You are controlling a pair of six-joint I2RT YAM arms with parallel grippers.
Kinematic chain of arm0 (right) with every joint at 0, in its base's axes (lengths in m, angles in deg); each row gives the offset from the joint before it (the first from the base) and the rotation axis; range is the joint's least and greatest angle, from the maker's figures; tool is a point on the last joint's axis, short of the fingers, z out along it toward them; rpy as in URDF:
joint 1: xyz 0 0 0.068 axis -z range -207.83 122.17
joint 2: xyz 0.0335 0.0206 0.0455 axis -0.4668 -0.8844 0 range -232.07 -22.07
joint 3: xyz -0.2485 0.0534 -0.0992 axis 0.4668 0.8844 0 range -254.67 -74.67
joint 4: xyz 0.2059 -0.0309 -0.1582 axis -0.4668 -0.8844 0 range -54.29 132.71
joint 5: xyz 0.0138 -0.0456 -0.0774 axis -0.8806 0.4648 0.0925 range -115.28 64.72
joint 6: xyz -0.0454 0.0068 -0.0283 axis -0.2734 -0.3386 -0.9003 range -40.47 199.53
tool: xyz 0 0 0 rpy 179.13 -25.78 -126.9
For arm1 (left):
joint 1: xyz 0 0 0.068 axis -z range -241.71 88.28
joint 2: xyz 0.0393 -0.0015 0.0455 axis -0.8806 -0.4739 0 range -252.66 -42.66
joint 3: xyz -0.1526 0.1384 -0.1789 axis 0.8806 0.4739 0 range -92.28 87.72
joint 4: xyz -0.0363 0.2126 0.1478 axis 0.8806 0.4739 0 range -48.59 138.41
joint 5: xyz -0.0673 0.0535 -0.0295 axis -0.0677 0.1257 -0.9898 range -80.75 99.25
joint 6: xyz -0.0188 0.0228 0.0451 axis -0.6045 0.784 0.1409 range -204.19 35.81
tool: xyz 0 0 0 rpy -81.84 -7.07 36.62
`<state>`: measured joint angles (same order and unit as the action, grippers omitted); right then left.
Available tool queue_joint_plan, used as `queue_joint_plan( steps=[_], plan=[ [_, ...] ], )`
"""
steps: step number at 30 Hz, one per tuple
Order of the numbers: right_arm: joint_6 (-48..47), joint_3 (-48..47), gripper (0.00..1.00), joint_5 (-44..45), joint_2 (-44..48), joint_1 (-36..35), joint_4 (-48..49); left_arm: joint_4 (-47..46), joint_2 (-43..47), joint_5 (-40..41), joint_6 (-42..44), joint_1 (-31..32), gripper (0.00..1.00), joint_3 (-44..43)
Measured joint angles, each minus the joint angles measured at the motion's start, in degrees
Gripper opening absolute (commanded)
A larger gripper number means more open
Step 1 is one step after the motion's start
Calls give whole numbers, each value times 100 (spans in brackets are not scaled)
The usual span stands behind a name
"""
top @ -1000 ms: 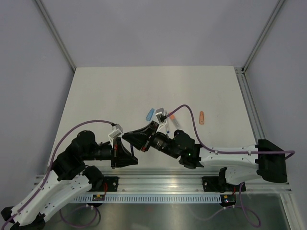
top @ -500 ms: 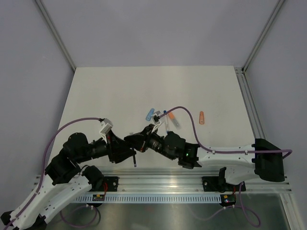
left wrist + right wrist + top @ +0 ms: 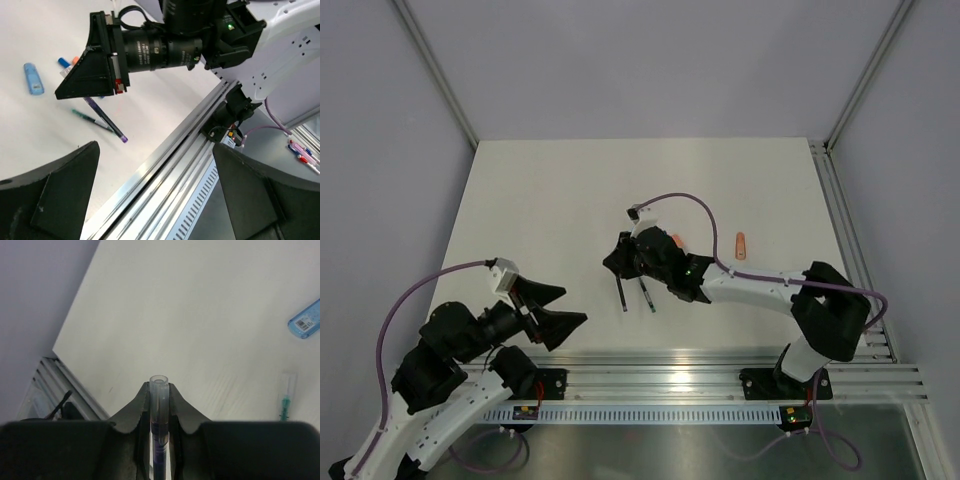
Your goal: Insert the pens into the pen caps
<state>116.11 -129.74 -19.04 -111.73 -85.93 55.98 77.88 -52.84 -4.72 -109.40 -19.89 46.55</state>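
Observation:
My right gripper is shut on a clear pen cap. A thin dark purple pen is seated in the cap and sticks out toward the near edge. A green-tipped pen lies on the table beside it. A light blue highlighter lies a little further off. An orange highlighter lies to the right. Blue and orange pen ends peek out behind the right gripper. My left gripper is open and empty at the near left.
An aluminium rail runs along the table's near edge under both arm bases. Grey enclosure walls with metal posts stand at the sides and back. The right arm's purple cable arches over the pens.
The left gripper opened, let go of the dark pen and drew back to the near left. The right gripper moved up the table with the capped pen still in it.

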Motion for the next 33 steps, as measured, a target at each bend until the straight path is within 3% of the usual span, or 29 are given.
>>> queue_joint_plan(
  steps=[8, 14, 22, 33],
  plan=[
    [-570, -1134, 0, 39, -1604, 160, -745, 151, 170, 813, 13, 0, 99, 4],
    [-835, -1722, 5, 149, -2284, 232, -1016, 166, 170, 1147, 11, 0, 99, 50],
    [-951, -2002, 27, 387, -2889, 321, -1189, 168, 138, 1320, 13, -83, 99, 52],
    [-1021, -2151, 59, 660, -2883, 321, -1569, 166, -52, 1316, 17, -428, 99, 55]
  ],
)
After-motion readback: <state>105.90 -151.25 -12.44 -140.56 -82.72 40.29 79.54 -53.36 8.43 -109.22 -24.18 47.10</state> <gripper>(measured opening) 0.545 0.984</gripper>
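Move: The right hand holds the purple pen, already in its clear cap, above its bare table spot about 7 cm ahead, 1 cm left and 15 cm below. The green capped pen lies some 1 cm ahead and 7 cm right, the blue highlighter 14 cm ahead and 4 cm right, all on the table. From the empty left hand, the table spot is roughly 23 cm ahead, 5 cm right and 26 cm below. Right hand lowers the capped pen some 14 cm, forward about 7, onto the table, opening; left drifts forward-left. ##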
